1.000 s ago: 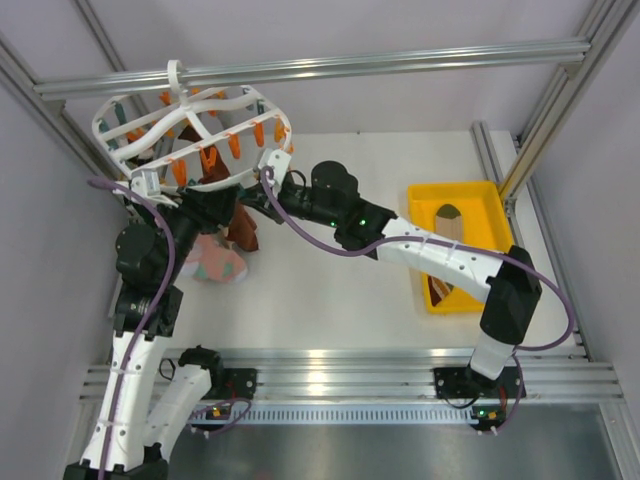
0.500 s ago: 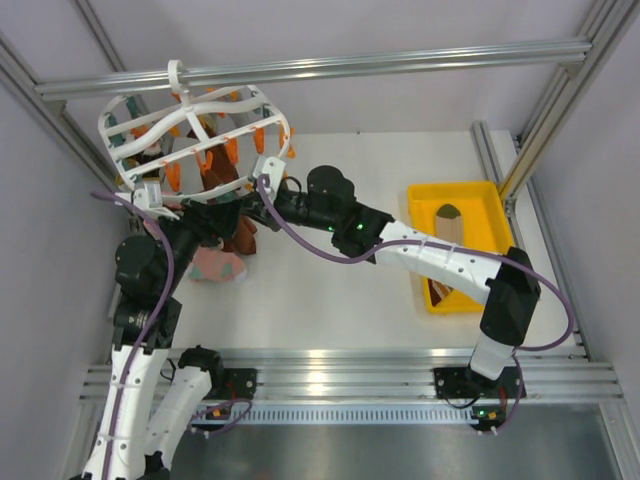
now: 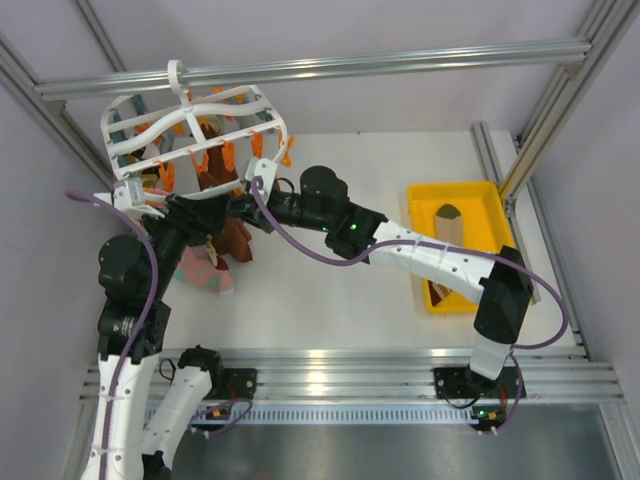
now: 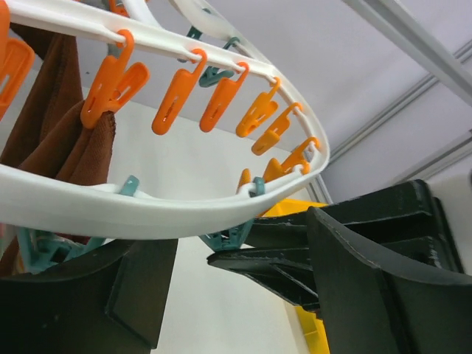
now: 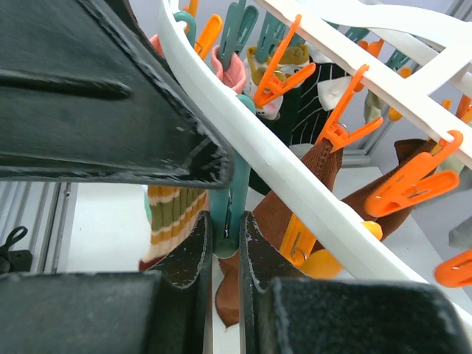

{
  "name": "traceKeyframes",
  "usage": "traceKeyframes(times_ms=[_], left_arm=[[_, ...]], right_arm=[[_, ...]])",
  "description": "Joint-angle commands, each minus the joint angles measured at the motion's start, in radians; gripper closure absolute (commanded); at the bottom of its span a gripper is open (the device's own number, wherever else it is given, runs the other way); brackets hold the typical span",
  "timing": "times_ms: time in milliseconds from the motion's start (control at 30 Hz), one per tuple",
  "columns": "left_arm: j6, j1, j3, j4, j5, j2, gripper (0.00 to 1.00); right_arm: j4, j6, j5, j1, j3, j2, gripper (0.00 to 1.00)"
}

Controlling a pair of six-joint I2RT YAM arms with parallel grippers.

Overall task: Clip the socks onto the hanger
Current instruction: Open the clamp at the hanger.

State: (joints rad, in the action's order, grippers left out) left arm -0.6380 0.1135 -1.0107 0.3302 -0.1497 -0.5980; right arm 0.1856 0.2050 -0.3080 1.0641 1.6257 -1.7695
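The white ring hanger [image 3: 190,110] hangs by its hook from the rail at the back left, with orange and teal clips dangling. A maroon-brown sock [image 3: 235,235] is clipped under it, and a pink sock [image 3: 205,272] hangs lower on the left. In the right wrist view my right gripper [image 5: 227,243] is shut on a teal clip [image 5: 228,214] under the hanger's rim [image 5: 243,125], beside a striped sock [image 5: 173,214]. My left gripper [image 4: 232,295] stands open just below the rim [image 4: 147,210], nothing held. The right gripper's fingers [image 4: 273,258] reach in between its jaws.
A yellow tray [image 3: 495,200] at the right holds a sock [image 3: 448,215]. The aluminium rail [image 3: 400,60] runs across the back, with frame posts at both sides. Both arms crowd under the hanger at the left.
My left gripper has opened wider and its arm has drawn back to the left. The hanger has swung and tilted a little. My right gripper has kept its grip and shifted slightly left.
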Motion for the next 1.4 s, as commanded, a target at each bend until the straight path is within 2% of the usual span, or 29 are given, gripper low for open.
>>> traceKeyframes(times_ms=[0, 133, 633, 900, 1033, 1133, 1167, 1200, 1267, 1300, 1333, 1367], left_arm=[[0.024, -0.006, -0.026, 0.035, 0.032, -0.046, 0.26], [0.026, -0.005, -0.02, 0.02, 0.029, -0.065, 0.31], [0.018, -0.005, 0.017, -0.14, 0.081, -0.04, 0.32], [0.024, -0.005, 0.012, -0.16, 0.075, -0.048, 0.38], [0.038, -0.005, 0.006, -0.161, 0.072, -0.051, 0.44], [0.032, -0.005, 0.004, -0.16, 0.067, -0.057, 0.56], [0.031, -0.006, 0.004, -0.157, 0.065, -0.062, 0.65], [0.031, -0.006, 0.0, -0.151, 0.067, -0.065, 0.7], [0.026, -0.006, -0.006, -0.132, 0.079, -0.077, 0.77], [0.027, -0.005, -0.009, -0.129, 0.076, -0.08, 0.84], [0.029, -0.006, -0.011, -0.129, 0.075, -0.083, 0.87], [0.029, -0.005, -0.011, -0.132, 0.068, -0.088, 0.91]], right_arm=[[0.02, -0.004, -0.134, 0.069, 0.039, 0.015, 1.0], [0.021, -0.004, -0.129, 0.073, 0.039, 0.016, 1.0], [0.037, -0.015, -0.154, 0.066, -0.043, 0.056, 1.0], [0.029, -0.015, -0.158, 0.066, -0.055, 0.059, 1.0], [0.028, -0.016, -0.161, 0.065, -0.067, 0.062, 1.0], [0.025, -0.012, -0.163, 0.065, -0.076, 0.067, 1.0], [0.023, -0.009, -0.163, 0.065, -0.081, 0.068, 1.0], [0.014, -0.006, -0.157, 0.065, -0.081, 0.073, 1.0], [0.005, 0.002, -0.148, 0.059, -0.09, 0.082, 0.91], [-0.006, 0.004, -0.148, 0.057, -0.095, 0.085, 0.83], [-0.011, 0.005, -0.145, 0.054, -0.099, 0.088, 0.66], [-0.017, 0.005, -0.135, 0.05, -0.108, 0.097, 0.6]])
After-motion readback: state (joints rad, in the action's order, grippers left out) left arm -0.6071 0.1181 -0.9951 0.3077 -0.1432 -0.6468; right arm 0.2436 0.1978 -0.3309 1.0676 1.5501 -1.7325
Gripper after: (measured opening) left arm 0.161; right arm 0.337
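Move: The teal clamp on the near rim of the hanger lies about 2 cm ahead of the left hand and 2 cm below it; the right fingers already hold it, its middle some 1 cm above their point. From the left hand, a second teal clamp hangs about 7 cm to the left and 1 cm ahead, and the orange clamp on the brown sock about 9 cm ahead and 5 cm left. Left hand moves about 2 cm forward and down, then pinches the teal clamp; right fingers begin opening off it. ##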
